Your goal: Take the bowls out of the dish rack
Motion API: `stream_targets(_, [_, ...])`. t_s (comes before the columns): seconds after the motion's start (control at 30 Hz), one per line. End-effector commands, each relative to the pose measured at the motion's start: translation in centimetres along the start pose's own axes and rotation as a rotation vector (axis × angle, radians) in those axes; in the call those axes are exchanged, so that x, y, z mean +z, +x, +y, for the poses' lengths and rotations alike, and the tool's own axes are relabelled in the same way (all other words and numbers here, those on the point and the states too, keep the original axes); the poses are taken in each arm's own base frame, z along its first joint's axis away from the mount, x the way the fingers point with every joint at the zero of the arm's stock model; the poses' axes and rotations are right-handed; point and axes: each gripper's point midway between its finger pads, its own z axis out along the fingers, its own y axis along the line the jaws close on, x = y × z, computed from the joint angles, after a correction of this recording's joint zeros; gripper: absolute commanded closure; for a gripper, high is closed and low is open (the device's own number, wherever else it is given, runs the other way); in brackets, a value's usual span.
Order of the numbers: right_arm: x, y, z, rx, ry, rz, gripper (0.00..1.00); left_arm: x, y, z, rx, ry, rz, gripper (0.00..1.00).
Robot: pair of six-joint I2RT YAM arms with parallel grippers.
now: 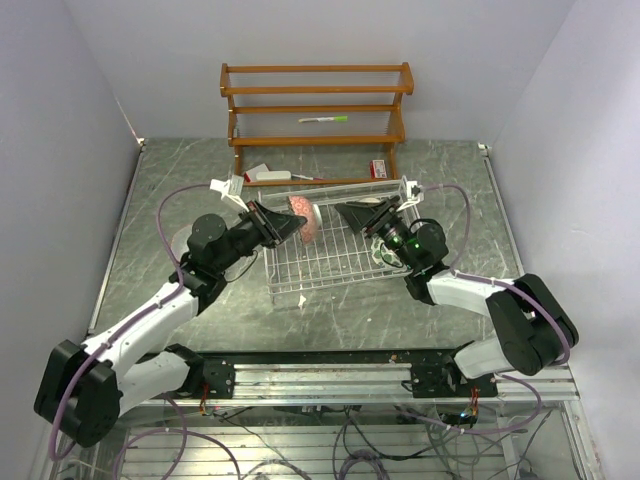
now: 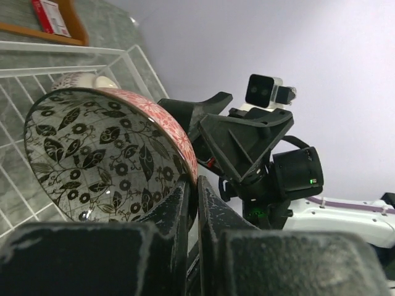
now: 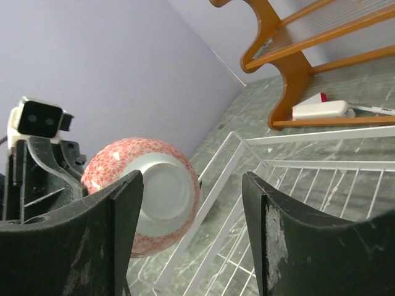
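My left gripper (image 1: pixel 298 222) is shut on the rim of a pink bowl (image 1: pixel 304 221) and holds it on edge above the left part of the white wire dish rack (image 1: pixel 325 268). In the left wrist view the bowl (image 2: pixel 105 148) shows a grey inside with black leaves, and my fingers (image 2: pixel 185 203) pinch its rim. My right gripper (image 1: pixel 342 211) is open and empty over the rack, facing the bowl's white foot (image 3: pixel 145 191), with a gap between them. A cream bowl (image 2: pixel 77 80) lies in the rack to the right of the pink one.
A brown wooden three-tier shelf (image 1: pixel 315 110) stands behind the rack, with a green pen (image 1: pixel 325 119) on one tier. A white object (image 1: pixel 265 175) and a red box (image 1: pixel 380 170) lie at its foot. The two grippers are close together.
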Motion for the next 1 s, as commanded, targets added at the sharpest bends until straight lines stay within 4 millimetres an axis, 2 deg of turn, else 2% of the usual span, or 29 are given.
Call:
stream_targets(0.0, [-0.4,-0.4,-0.7,-0.043,0.035,-0.019,0.35,-0.4,-1.6,0.4,0.152,-0.118,0.004,0.93])
stream_targets(0.13, [-1.0,0.1,-1.4,-0.054,0.063,-0.009,0.35,-1.3,-2.3,2.4,0.239,-0.290,0.044,0.93])
stream_targets(0.27, [-1.5,0.5,-2.0,-0.058,0.088,-0.001,0.36,-2.6,-3.9,3.2,0.312,-0.424,0.036,0.93])
stream_targets(0.47, [-1.9,0.9,-2.5,-0.066,0.110,0.012,0.38,-7.0,-6.3,6.6,0.356,-0.768,0.001,0.93])
stream_targets(0.57, [-2.0,1.1,-2.7,-0.067,0.116,0.021,0.39,-8.5,-7.2,7.4,0.390,-0.871,-0.010,0.93])
stream_targets(0.8, [-2.0,1.6,-3.0,-0.055,0.117,0.032,0.40,-10.8,-9.0,9.4,0.482,-1.097,0.004,0.93])
stream_targets(0.97, [-2.2,1.8,-3.4,-0.059,0.131,0.037,0.40,-10.7,-9.4,10.5,0.540,-1.189,0.086,0.93])
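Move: The left hand grips the pink bowl by its rim over the rack's left part. The bowl stack it is headed for stands on the table about 25 cm to its left, 3 cm farther out and roughly 22 cm lower. The rack's middle lies some 10 cm right, 6 cm ahead and 24 cm below; the white case is about 21 cm ahead, 6 cm left. From the empty right hand the stack is about 35 cm left and 2 cm back. Keeping the pink bowl's rim pinched between its fingers, the left hand carries it about 15 cm left, out past the rack's left side towards the stack, sinking some 5 cm on the way. The wrist turns nearly 70 degrees, so the fingers swing from forward-right and level to straight forward and slanting down. The right hand, empty and open, lowers a little under 4 cm over the rack. ##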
